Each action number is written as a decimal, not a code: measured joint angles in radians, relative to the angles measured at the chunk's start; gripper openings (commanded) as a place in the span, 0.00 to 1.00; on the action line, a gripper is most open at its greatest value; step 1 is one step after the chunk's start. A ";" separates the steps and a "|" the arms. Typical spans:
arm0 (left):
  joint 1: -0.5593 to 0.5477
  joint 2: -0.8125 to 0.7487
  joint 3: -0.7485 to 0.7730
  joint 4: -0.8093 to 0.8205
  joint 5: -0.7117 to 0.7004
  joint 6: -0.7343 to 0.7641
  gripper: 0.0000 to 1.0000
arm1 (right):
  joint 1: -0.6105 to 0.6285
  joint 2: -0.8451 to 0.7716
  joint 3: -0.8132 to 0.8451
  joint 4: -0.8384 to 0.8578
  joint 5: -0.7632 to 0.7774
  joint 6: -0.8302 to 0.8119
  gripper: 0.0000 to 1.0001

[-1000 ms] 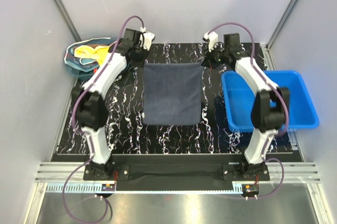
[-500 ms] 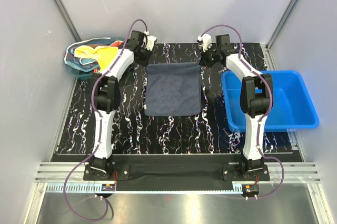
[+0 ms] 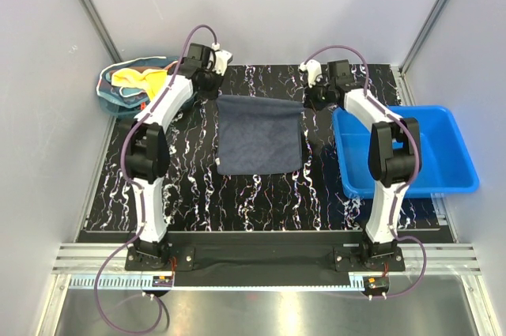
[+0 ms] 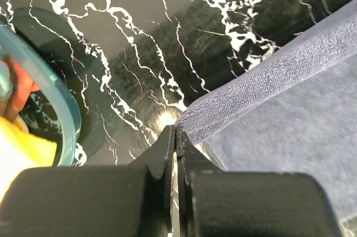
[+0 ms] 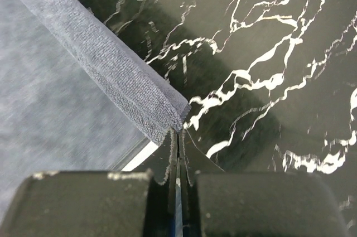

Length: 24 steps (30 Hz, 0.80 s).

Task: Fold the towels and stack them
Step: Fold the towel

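A dark grey-blue towel (image 3: pixel 259 134) lies spread on the black marbled mat (image 3: pixel 190 186) between the arms. My left gripper (image 3: pixel 215 92) is shut on its far left corner, and in the left wrist view the hem (image 4: pixel 262 75) runs up from the pinched tip of that gripper (image 4: pixel 176 132). My right gripper (image 3: pixel 308 97) is shut on the far right corner. The right wrist view shows the rolled hem (image 5: pixel 111 75) ending at this gripper (image 5: pixel 179 132). Both far corners are held well above the mat. Yellow (image 3: pixel 130 77) and orange-red (image 3: pixel 142 91) towels lie bunched in the basket.
A teal mesh-sided basket (image 3: pixel 107 91) stands at the far left corner of the mat, its rim (image 4: pixel 47 95) close to my left gripper. A rigid blue plastic bin (image 3: pixel 455 150) sits at the right, beside the right arm. Grey walls enclose the back and sides.
The towel's near edge has slid away from the arm bases, so the towel looks shorter. Both grippers stayed shut on the far corners and shifted only slightly.
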 measured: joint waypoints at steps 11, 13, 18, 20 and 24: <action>-0.023 -0.130 -0.232 -0.034 -0.001 -0.028 0.00 | 0.023 -0.176 -0.188 -0.008 -0.009 0.032 0.00; -0.034 -0.133 -0.235 -0.046 -0.001 -0.038 0.00 | 0.032 -0.182 -0.210 -0.026 -0.007 0.040 0.00; -0.043 -0.201 -0.317 -0.049 -0.005 -0.070 0.00 | 0.056 -0.213 -0.258 -0.055 0.010 0.073 0.00; -0.043 -0.237 -0.354 -0.055 -0.004 -0.084 0.00 | 0.065 -0.236 -0.276 -0.063 0.012 0.085 0.00; -0.046 -0.286 -0.406 -0.064 -0.004 -0.112 0.00 | 0.078 -0.298 -0.328 -0.069 0.019 0.113 0.00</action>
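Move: The near edge of the towel lies on the table about 22 cm back from both hands. Its middle is some 16 cm to the left hand's right and 10 cm below it, and 16 cm to the right hand's left and 7 cm below. The basket of towels sits about 23 cm left and 6 cm ahead of the left hand. The blue bin's middle is roughly 30 cm right and 16 cm back of the right hand. Back towards the base both hands go together, some 11 cm, still pinching the two corners of the towel's far edge and carrying it above the lower layer towards the near edge. The left hand sinks slightly, while the right stays near its height after a small rise and dip; both tip about 10 degrees more downward, fingers shut. ##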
